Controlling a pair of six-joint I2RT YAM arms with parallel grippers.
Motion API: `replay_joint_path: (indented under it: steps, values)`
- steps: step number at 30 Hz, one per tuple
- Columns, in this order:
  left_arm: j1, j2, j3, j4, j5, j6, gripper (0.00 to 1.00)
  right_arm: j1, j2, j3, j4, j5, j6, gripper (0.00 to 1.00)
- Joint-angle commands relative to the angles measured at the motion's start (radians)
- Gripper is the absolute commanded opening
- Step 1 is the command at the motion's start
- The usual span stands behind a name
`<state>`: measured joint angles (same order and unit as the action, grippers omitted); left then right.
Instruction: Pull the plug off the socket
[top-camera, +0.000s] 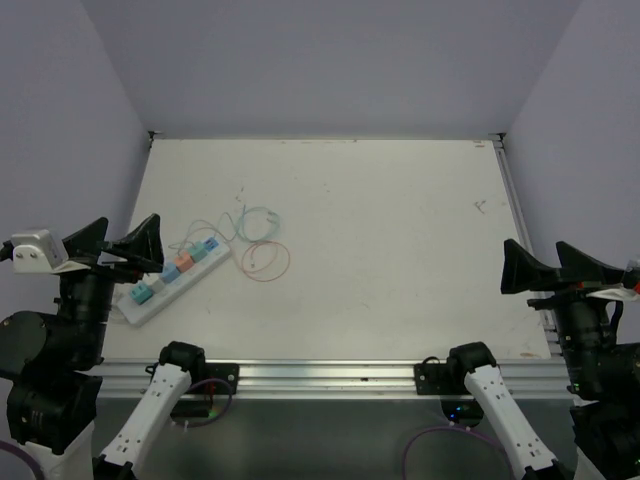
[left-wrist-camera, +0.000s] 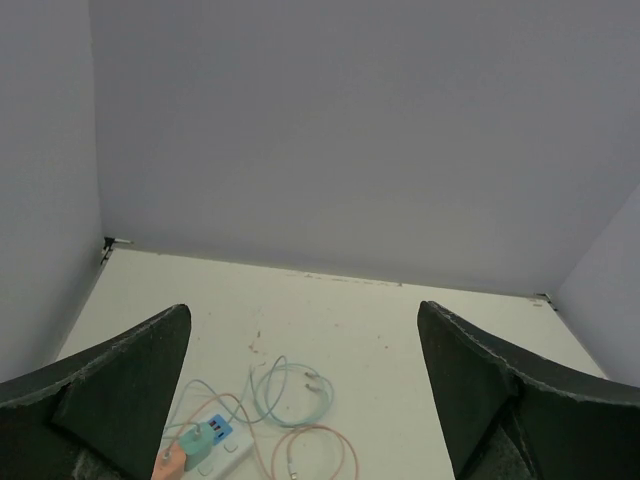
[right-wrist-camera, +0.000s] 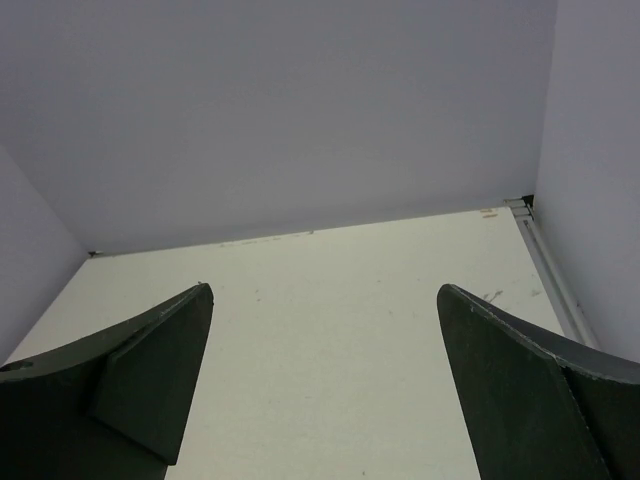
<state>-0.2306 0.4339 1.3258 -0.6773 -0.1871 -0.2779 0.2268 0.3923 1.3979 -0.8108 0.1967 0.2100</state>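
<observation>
The socket (top-camera: 172, 277) is a long white power strip lying diagonally at the table's left. Several small coloured plugs stand in it: teal (top-camera: 141, 293), pink (top-camera: 184, 262) and blue (top-camera: 211, 244). Thin cables run from them to a teal coil (top-camera: 257, 222) and a pink coil (top-camera: 266, 262). My left gripper (top-camera: 118, 243) is open and empty, raised above the strip's near-left end. In the left wrist view (left-wrist-camera: 303, 320) the strip's far end (left-wrist-camera: 232, 447) with its blue plug (left-wrist-camera: 213, 431) and a teal plug (left-wrist-camera: 196, 447) shows low between the fingers. My right gripper (top-camera: 552, 268) is open and empty at the far right, showing only bare table in its wrist view (right-wrist-camera: 325, 295).
A metal rail (top-camera: 320, 375) runs along the table's near edge, and another (top-camera: 520, 215) along the right edge. Grey walls close the back and both sides. The cable coils lie just right of the strip, also seen in the left wrist view (left-wrist-camera: 298, 395).
</observation>
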Motion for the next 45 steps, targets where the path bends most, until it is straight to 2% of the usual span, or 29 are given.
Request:
replay_joint_path:
  steps: [1,13,20,28,34,45]
  values:
    - [-0.004,0.017,-0.008,-0.002,0.000,-0.015,1.00,-0.004,0.002,-0.013,0.009,0.017,0.011,0.99]
    - [-0.004,0.060,-0.028,-0.042,0.006,-0.029,1.00,-0.004,0.025,-0.060,-0.008,-0.029,0.061,0.99]
    - [-0.004,0.175,-0.043,-0.149,0.002,-0.064,1.00,-0.004,0.072,-0.105,-0.048,-0.101,0.088,0.99]
    - [-0.004,0.296,-0.118,-0.237,-0.037,-0.185,1.00,-0.004,0.085,-0.191,-0.042,-0.164,0.129,0.99]
    - [-0.004,0.384,-0.218,-0.225,-0.074,-0.195,1.00,-0.004,0.068,-0.264,-0.013,-0.192,0.144,0.99]
    - [-0.004,0.497,-0.373,-0.108,-0.129,-0.253,1.00,-0.004,0.057,-0.366,0.018,-0.256,0.163,0.99]
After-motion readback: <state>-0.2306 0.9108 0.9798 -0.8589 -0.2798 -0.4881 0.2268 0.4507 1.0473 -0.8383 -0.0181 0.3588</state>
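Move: The left gripper hangs wide open high over the near left of the table. The teal plug beside the strip's USB ports lies about 19 cm ahead of it, 3 cm left and 43 cm below. The orange plug sits some 3 cm back and 4 cm left of that teal plug; the pink cable loop lies about 18 cm ahead of the hand and 13 cm right. From the right gripper the teal plug is roughly 22 cm ahead and 58 cm left. Bring the left gripper down towards the USB end of the power strip, easing forward about 11 cm early on and then dropping mostly straight, some 27 cm in all, while tipping the fingers down about 55 degrees. Meanwhile lower the right gripper some 14 cm, forward and inward to the left, fingers tipping down 25 degrees. Keep both wide open and touch nothing. ##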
